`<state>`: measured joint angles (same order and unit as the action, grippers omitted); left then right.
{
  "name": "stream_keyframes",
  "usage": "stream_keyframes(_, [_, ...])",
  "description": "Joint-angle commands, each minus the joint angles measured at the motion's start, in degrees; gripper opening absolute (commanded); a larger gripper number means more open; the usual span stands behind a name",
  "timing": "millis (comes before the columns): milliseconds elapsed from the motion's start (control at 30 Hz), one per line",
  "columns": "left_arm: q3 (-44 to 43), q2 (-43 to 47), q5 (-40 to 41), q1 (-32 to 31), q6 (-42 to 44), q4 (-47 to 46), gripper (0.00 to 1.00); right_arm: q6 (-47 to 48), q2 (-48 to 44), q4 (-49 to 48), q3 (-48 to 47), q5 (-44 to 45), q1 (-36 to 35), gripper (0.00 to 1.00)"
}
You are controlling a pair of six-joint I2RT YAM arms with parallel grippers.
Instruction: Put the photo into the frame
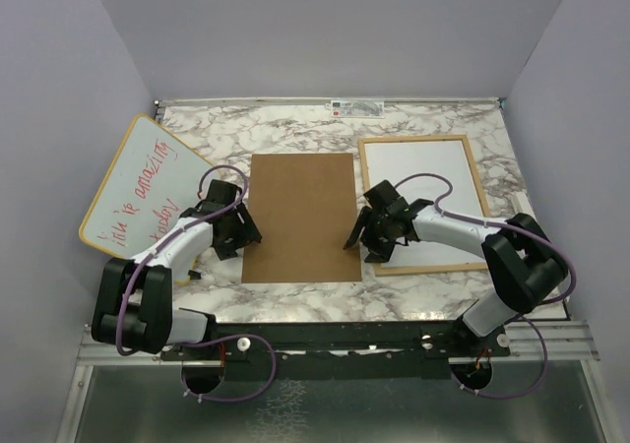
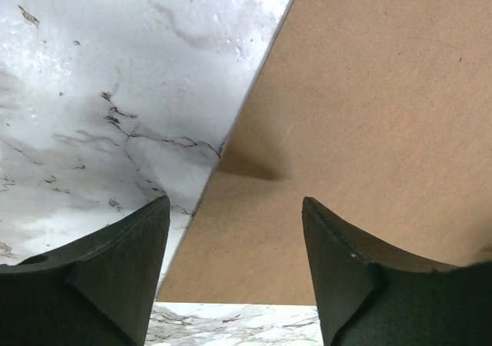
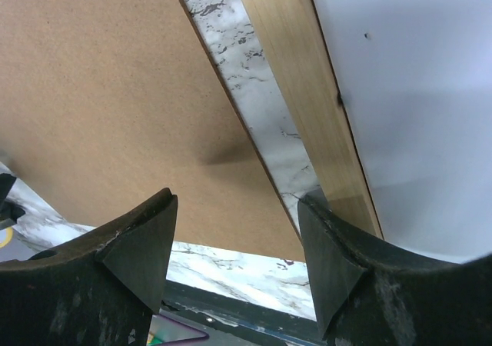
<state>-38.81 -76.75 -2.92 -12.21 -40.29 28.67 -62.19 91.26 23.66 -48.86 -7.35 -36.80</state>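
The frame (image 1: 413,140), thin light wood, lies flat at the right of the marble table; its left rail (image 3: 296,69) shows in the right wrist view. A plain white sheet (image 1: 418,182) fills it, most likely the photo (image 3: 415,92) face down; no print shows. My right gripper (image 1: 362,231) hangs open over the gap between the frame's left rail and the brown backing board (image 1: 300,207), with nothing between its fingers (image 3: 234,196). My left gripper (image 1: 241,228) is open and empty over the board's left edge (image 2: 234,200), near the board's near corner.
A round-cornered whiteboard (image 1: 138,182) with red handwriting lies tilted at the far left. The brown board (image 2: 369,92) takes up the middle of the table. Grey walls close in the left, back and right sides. A dark rail (image 3: 231,300) runs along the near edge.
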Motion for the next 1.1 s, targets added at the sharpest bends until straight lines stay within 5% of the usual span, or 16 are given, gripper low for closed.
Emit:
stream_keyframes(0, [4.78, -0.15, -4.19, -0.80, -3.35, 0.06, 0.69, -1.67, 0.83, -0.10, 2.38, 1.27, -1.27, 0.69])
stream_keyframes(467, [8.47, 0.47, -15.90, -0.72, -6.91, -7.50, 0.49, -6.18, -6.49, -22.50, 11.93, -9.41, -1.54, 0.69])
stream_keyframes(1067, [5.56, 3.85, -15.74, -0.58, -7.34, -4.23, 0.46, -4.78, -19.63, -23.96, 11.14, -5.83, -1.44, 0.69])
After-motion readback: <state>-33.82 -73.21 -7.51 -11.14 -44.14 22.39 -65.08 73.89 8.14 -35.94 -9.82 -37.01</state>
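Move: The brown backing board lies between the hands, just under fingertip level: its middle is about 14 cm to the right of the left hand and 10 cm farther out. From the right hand, that middle is some 14 cm to the left and 11 cm out, with the board's right edge under its open fingers. The frame, with a white sheet in it, is centred about 15 cm to the right of the right hand and 14 cm out. The left hand eases about 1 cm right towards the board, tips swinging inward, while its fingers close partway and bring the outer one against the board's left edge, where it stays as the right hand works. The right hand, fingers still open, shifts about 1 cm left against the right edge, then climbs some 5 cm, slowly then faster, swinging its fingertips left and forward about 20 degrees and carrying that side of the board up on its outer finger. ##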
